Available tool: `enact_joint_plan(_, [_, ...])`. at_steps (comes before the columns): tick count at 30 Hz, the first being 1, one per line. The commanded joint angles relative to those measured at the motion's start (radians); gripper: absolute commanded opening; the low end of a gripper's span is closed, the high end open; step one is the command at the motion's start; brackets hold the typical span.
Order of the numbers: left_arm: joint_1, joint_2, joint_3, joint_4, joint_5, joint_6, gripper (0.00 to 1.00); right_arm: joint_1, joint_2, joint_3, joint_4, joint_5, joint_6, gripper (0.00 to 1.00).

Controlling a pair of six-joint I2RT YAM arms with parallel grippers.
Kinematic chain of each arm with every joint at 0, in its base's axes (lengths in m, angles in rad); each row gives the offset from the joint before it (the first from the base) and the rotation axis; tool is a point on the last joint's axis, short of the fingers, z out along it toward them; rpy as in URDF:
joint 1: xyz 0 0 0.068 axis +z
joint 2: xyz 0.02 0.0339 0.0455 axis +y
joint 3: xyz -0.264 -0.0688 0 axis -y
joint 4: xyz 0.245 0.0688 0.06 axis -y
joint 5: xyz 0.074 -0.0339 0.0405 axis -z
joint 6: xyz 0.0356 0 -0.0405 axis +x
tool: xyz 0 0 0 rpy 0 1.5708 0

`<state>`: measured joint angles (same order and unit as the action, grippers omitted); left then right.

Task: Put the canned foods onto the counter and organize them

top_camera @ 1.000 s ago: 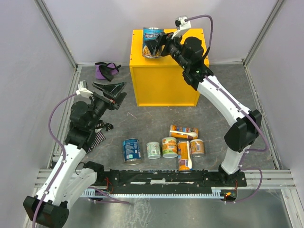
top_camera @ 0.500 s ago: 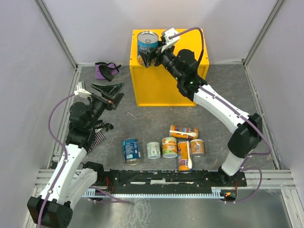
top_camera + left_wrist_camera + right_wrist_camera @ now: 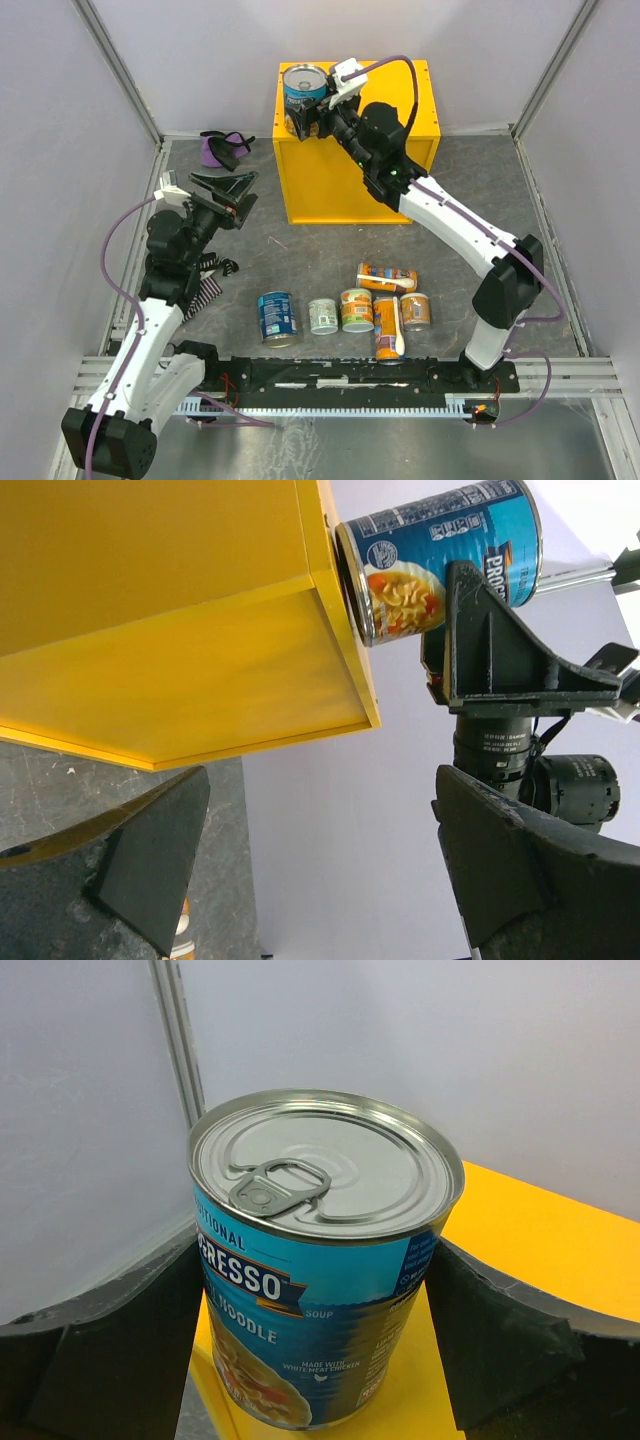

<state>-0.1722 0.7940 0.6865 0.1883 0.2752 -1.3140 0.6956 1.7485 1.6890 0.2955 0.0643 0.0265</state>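
A blue-labelled can (image 3: 305,95) with a silver pull-tab top stands upright on the front-left corner of the yellow counter (image 3: 400,95). My right gripper (image 3: 306,114) is shut on it, one finger on each side of the label (image 3: 320,1260). The left wrist view shows the same can (image 3: 440,555) at the edge of the counter (image 3: 170,630). My left gripper (image 3: 250,195) hangs open and empty above the floor, left of the counter. On the floor near the arm bases are a second blue can (image 3: 277,317), a pale-green can (image 3: 322,316), a short orange can (image 3: 356,310) and a tall orange can with a spoon (image 3: 387,327).
Another orange can (image 3: 387,276) lies on its side behind the row, and a short can (image 3: 415,311) stands at its right end. A purple cloth bundle (image 3: 224,147) sits at the back left. A striped cloth (image 3: 205,290) lies under the left arm. Walls enclose three sides.
The right arm has carried the blue can leftward over the counter and turned it from tilted to upright at the front-left corner. The left arm has barely shifted.
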Motion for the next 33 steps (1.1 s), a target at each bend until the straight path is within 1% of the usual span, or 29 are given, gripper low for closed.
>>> enact_joint_plan(1, [0.018,0.005,0.03,0.057,0.021,0.025,1.0,-0.012,0.068,0.118,-0.065,0.059,-0.02,0.02])
enact_joint_plan(9, [0.059,0.028,0.014,0.079,0.025,-0.004,1.0,-0.049,0.229,0.286,-0.119,0.101,-0.016,0.02])
enact_joint_plan(21, [0.128,0.051,0.041,0.039,0.044,0.012,1.0,-0.086,0.474,0.621,-0.217,0.112,-0.028,0.04])
enact_joint_plan(28, [0.16,0.047,0.05,0.021,0.053,0.021,1.0,-0.089,0.552,0.71,-0.235,0.114,-0.054,0.05])
enact_joint_plan(33, [0.172,0.046,0.041,0.024,0.06,0.017,1.0,-0.089,0.581,0.739,-0.238,0.112,-0.072,0.07])
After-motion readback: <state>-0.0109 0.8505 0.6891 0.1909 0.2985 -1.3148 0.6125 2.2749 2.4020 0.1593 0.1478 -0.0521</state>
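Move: The right hand already holds the soup can upright at the front left of the yellow counter's top. The free stretch towards the back-left corner lies about 13 cm ahead, 1 cm left and 6 cm below it. The counter top's front-left corner is some 4 cm back and 6 cm left, and its middle 10 cm ahead and 10 cm right, at that same depth. From the idle left hand the back-left spot is roughly 27 cm ahead, 11 cm right and 4 cm higher. Keeping its grip around the upright soup can, the right hand carries it straight forward about 12.5 cm at an even height along the left side of the counter top, towards the back-left corner and the rear wall, turning some 10 degrees clockwise on the way and easing off near the end. Meanwhile the left hand, empty and still wide open, draws off about 5 cm to the left and some 3 cm forward, sinking slightly and turning a little counter-clockwise. ##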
